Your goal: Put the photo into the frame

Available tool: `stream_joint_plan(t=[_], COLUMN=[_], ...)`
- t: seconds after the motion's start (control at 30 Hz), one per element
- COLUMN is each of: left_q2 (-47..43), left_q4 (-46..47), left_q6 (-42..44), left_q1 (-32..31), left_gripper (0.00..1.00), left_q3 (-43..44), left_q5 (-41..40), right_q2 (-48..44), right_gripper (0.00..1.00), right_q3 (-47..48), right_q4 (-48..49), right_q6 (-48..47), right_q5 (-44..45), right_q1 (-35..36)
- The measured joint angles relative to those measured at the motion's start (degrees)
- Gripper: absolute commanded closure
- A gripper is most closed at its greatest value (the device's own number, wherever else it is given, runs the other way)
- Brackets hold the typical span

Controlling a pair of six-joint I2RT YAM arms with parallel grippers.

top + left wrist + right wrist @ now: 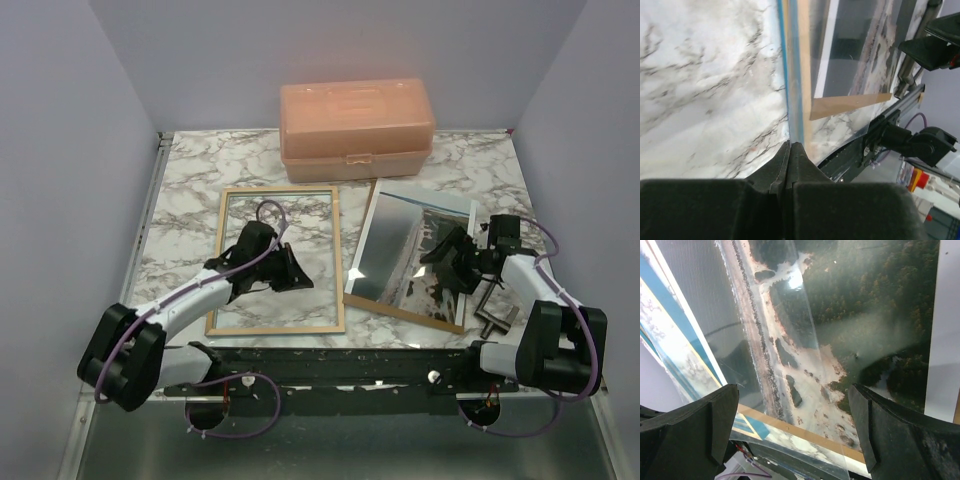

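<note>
The frame (275,328), a narrow light-wood rim with marble showing through it, lies flat left of centre. My left gripper (298,275) is over its right part. In the left wrist view that gripper (790,146) is shut, fingers pressed together, its tip at the frame's blue and wood rim (795,75); I see nothing between the fingers. The photo (400,240), dark scenery with pale streaks, lies face up on a brown board (400,307) to the right. My right gripper (452,262) hangs open over the photo's near end (850,315), fingers (710,430) wide apart.
A clear sheet (790,315) with a curved edge covers part of the photo. A peach plastic box (357,130) stands at the back. A small grey metal piece (495,318) lies by the right arm. The black base rail (330,365) runs along the near edge.
</note>
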Motion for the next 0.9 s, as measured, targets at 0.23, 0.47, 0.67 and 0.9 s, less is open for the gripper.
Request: stream_joint_plan(t=[0.23, 0.47, 0.67, 0.9], left_q2=[-12.17, -20.57, -25.16, -24.17], left_q4=[-6.64, -15.52, -24.28, -29.75], left_q6=[-1.22, -0.7, 0.96, 0.81], left_q1=[0.02, 0.42, 1.4, 2.32], left_gripper=[1.0, 1.0, 0.96, 0.23], left_q3=[-5.01, -7.39, -7.43, -7.23], left_q5=[-6.54, -11.21, -17.27, -21.88], right_q2=[-0.52, -0.52, -0.52, 0.42], right_gripper=[0.0, 0.0, 0.0, 0.0], right_q3=[-2.21, -5.29, -6.8, -6.75], right_q4=[2.93, 6.86, 10.73, 14.97], right_q6=[-0.7, -0.9, 0.79, 4.28], right_q5=[-4.55, -10.73, -14.12, -14.51], right_q1=[0.0, 0.5, 4.2, 11.69])
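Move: Six cm or so above the table, the left hand has the frame's near bar with its middle about 13 cm back and 8 cm to the left; the right bar's middle is some 9 cm to its right and 6 cm ahead. The photo lies roughly 28 cm to its right, 6 cm ahead. From the right hand, low over the photo, that right bar is some 25 cm left and 3 cm ahead, the photo's middle about 6 cm left and 3 cm ahead. No contact can be seen as the left hand swings about 11 cm left and 5 cm back over the frame towards its near bar, sinking in the later half, turning its fingers steeper down and, at the last, starting to open them. The right hand, still wide open, gathers speed leftward over the photo towards the frame's right bar, about 8 cm, turning counter-clockwise. ##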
